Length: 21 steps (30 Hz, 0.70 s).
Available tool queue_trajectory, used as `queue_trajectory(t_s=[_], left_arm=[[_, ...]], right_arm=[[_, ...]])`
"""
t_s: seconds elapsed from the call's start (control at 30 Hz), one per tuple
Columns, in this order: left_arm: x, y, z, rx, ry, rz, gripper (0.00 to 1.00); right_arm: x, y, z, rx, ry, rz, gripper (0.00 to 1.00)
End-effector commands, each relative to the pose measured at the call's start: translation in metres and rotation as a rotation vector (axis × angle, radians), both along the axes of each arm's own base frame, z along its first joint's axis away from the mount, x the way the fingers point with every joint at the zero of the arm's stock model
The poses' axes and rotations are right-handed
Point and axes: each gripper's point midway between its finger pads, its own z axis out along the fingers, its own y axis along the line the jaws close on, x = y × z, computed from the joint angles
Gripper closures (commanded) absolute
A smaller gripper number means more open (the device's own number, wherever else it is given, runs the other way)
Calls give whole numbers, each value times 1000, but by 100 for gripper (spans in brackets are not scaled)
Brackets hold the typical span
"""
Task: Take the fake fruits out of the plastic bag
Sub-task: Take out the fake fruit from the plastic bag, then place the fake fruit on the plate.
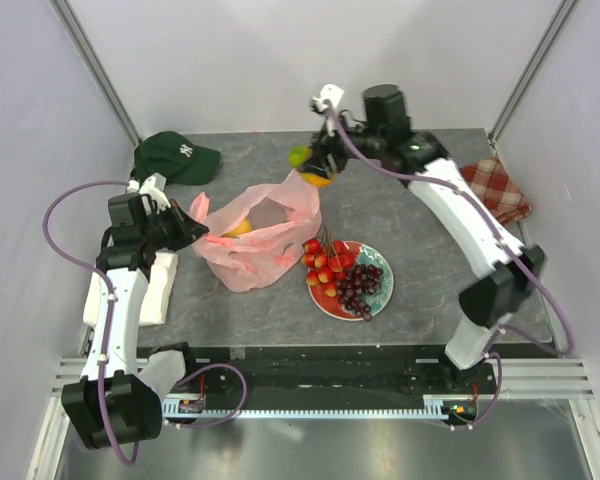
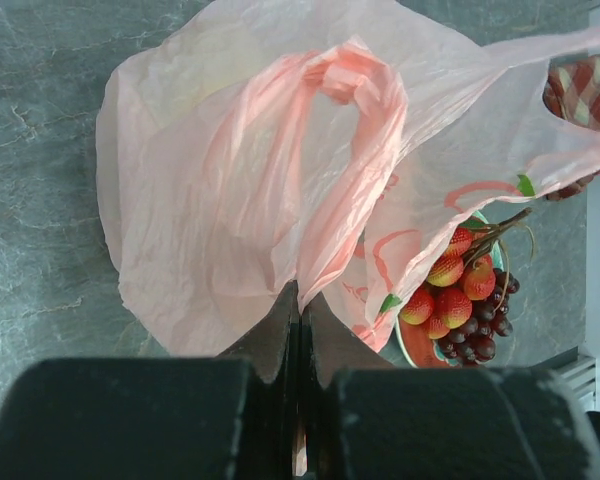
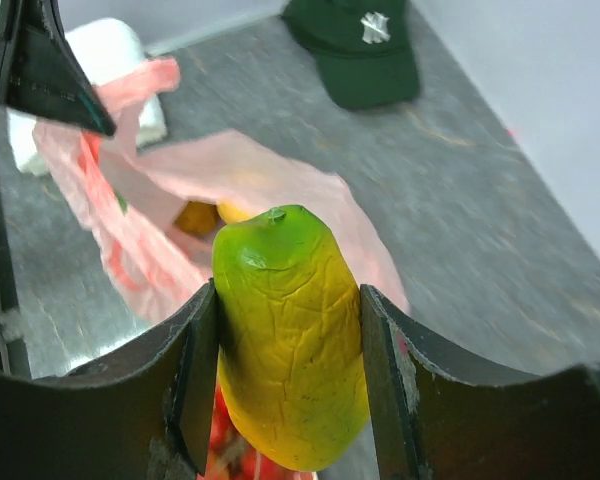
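The pink plastic bag [image 1: 255, 235] lies mid-table, its mouth facing back; it fills the left wrist view [image 2: 250, 190]. My left gripper [image 1: 193, 225] is shut on the bag's handle loop [image 2: 355, 150] at its left side. My right gripper [image 1: 315, 165] is shut on a green-and-yellow fruit [image 3: 290, 335] and holds it in the air above the bag's far right edge. A yellow fruit [image 1: 238, 228] and an orange-brown one [image 3: 195, 217] show inside the bag. Red berries [image 1: 325, 262] and dark grapes [image 1: 360, 288] lie on the red plate [image 1: 380, 300].
A dark green cap [image 1: 175, 157] lies at the back left. A red-checked cloth [image 1: 495, 188] lies at the back right. A white folded cloth [image 1: 158, 290] sits at the table's left edge under my left arm.
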Motion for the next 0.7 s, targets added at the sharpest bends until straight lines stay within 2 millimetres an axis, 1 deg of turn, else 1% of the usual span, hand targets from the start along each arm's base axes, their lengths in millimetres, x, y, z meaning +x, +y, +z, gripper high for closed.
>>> queue_trajectory(t_s=[0.0, 0.03, 0.07, 0.13, 0.17, 0.23, 0.27, 0.33, 0.37, 0.43, 0.47, 0.53, 0.57, 0.63, 0.67], left_arm=[[9, 5, 17, -5, -57, 32, 96], [9, 5, 17, -7, -58, 33, 96], [10, 5, 17, -9, -61, 34, 96], [11, 6, 17, -8, -62, 39, 96], [11, 7, 17, -10, -61, 45, 96], [13, 9, 18, -11, -65, 49, 96], [12, 9, 18, -14, -62, 52, 96], [13, 11, 18, -15, -65, 58, 96], [13, 11, 18, -12, -70, 60, 96], [12, 13, 18, -13, -69, 66, 96], [11, 14, 18, -14, -73, 69, 96], [9, 13, 17, -20, -70, 69, 96], [8, 14, 17, -22, -70, 73, 96], [7, 14, 16, -27, -69, 76, 96], [7, 14, 17, -28, -69, 75, 96]], right_arm=[[-37, -56, 6, -86, -51, -64, 70], [-39, -65, -4, -106, -42, -82, 71], [-43, -78, -19, -128, -11, -106, 71], [-44, -92, -35, -154, 12, -136, 71], [-44, -102, -54, -183, 43, -158, 71], [-43, -110, -75, -222, 82, -193, 71], [-38, -119, -95, -255, 126, -230, 71], [-33, -127, -115, -286, 161, -260, 71], [-30, -132, -131, -313, 188, -273, 71], [-23, -137, -143, -327, 195, -289, 71], [-19, -142, -155, -338, 224, -305, 71], [-11, -145, -165, -336, 244, -318, 71], [-9, -143, -175, -345, 266, -306, 71], [-7, -142, -184, -353, 285, -290, 71], [-6, -139, -192, -358, 303, -283, 71]])
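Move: From the right gripper, which holds the mango high up, the plate lies about 10 cm to the right, 8 cm back and some 29 cm below. On it the strawberries sit about 6 cm right and 4 cm back of the gripper, the grapes 13 cm right and 10 cm back. The plastic bag is some 11 cm left and 2 cm ahead. From the left gripper the plate lies about 30 cm right, level with it and 16 cm below. Swing the right gripper right and slightly back, rising a touch as it goes further from the plastic bag, then lower it steeply towards the plate's far right side, ending about 14 cm to the right and 19 cm down. Tip the fingers some 25 degrees more downward, turning clockwise, and keep the mango pinched. Keep the left gripper shut on the bag's handle. ##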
